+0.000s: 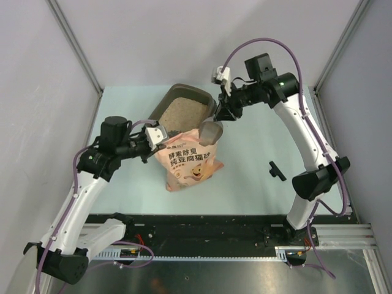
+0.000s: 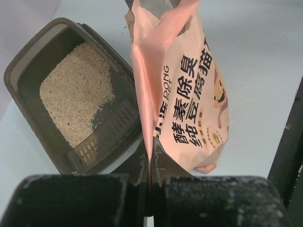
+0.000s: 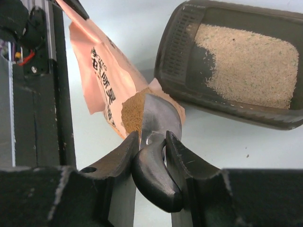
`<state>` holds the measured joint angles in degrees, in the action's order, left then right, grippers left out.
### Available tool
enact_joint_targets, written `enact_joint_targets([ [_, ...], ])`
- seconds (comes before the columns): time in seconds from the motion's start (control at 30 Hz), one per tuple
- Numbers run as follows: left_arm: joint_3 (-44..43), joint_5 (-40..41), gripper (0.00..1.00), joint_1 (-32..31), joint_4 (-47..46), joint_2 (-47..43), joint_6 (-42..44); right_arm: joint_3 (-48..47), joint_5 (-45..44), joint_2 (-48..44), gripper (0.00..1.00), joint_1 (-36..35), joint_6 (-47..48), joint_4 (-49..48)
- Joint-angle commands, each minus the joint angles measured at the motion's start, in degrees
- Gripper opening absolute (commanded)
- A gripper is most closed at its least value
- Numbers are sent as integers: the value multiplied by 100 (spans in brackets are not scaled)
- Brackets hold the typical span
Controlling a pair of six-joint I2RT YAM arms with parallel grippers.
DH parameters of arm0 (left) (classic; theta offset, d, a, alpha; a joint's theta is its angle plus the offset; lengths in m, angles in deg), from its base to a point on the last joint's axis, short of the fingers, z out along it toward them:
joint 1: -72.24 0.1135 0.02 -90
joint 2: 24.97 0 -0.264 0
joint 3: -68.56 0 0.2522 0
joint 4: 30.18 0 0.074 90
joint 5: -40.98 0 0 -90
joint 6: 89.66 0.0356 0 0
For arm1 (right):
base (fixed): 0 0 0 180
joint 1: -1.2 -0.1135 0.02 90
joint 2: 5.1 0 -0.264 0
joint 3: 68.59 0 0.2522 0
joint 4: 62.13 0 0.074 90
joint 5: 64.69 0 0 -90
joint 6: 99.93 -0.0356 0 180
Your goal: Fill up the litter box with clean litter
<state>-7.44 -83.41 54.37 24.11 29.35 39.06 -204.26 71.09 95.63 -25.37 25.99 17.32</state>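
The dark grey-brown litter box (image 1: 161,105) lies at the back of the table with a layer of pale beige clean litter (image 1: 185,112) in it. A salmon-pink bag (image 1: 191,162) stands just in front of it. My left gripper (image 1: 160,136) is shut on the bag's top edge (image 2: 150,118) and holds it upright. On the other side, my right gripper (image 1: 224,114) is shut on the dark handle (image 3: 154,175) of a grey metal scoop (image 3: 160,118). The scoop's bowl sits in the bag's open mouth against brownish litter (image 3: 133,112).
A small black part (image 1: 277,170) lies on the table to the right of the bag. Grey walls enclose the table on both sides. A black rail (image 1: 202,223) runs along the near edge.
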Motion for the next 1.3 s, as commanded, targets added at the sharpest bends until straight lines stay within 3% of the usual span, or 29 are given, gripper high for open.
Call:
enact_joint_targets([
  [0.0, -245, -261, 0, 38, -441, -361, -93, -527, -437, 403, 0, -252, 575, 893],
  [0.1, -236, -305, 0, 38, -432, -405, -189, -108, -901, 439, 0, -340, -563, 306],
  [0.23, -227, -437, 0, 38, -450, -440, -435, 947, -1948, -61, 0, -446, -2136, -1571],
  [0.33, -236, -516, 0, 12, -502, -423, -611, 1536, -2493, -527, 0, -533, -2878, -2243],
  [0.7, 53, -850, 0, -252, -1074, -695, -1287, 2126, -5103, -563, 0, -1386, -3513, -1876],
  [1.0, 520, -437, 0, -261, -1206, -766, -1446, 3233, -4631, -721, 0, -1377, -3654, -2350],
  [1.13, 257, -796, 0, -270, -1206, -485, -1648, 3550, -4096, -607, 0, -1439, -4222, -2210],
  [1.27, 220, -938, 0, -279, -1346, -554, -1482, 4043, -3464, -703, 0, -1395, -4566, -2736],
])
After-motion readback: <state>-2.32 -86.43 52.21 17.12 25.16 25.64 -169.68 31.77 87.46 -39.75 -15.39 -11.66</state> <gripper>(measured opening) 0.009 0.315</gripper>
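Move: The bag's open mouth lies below the scoop-holding right gripper, about 7 cm to its left, 3 cm back and 12 cm down. The bag's printed body is roughly 10 cm back, 13 cm left and 22 cm down. The litter box is some 16 cm ahead, 17 cm left and 30 cm down. From the left gripper, already pinching the bag's edge, that mouth is about 21 cm right, 4 cm ahead and 5 cm lower. Down into the bag's mouth goes the right hand, sinking about 12 cm with a slight easing partway and drifting a little left. It keeps its hold on the scoop while the wrist swings clockwise nearly 40 degrees, bringing the fingers round to point forward-left. The left hand keeps pinching the bag's edge, shifting a couple of centimetres back and right as its wrist rolls slightly. ##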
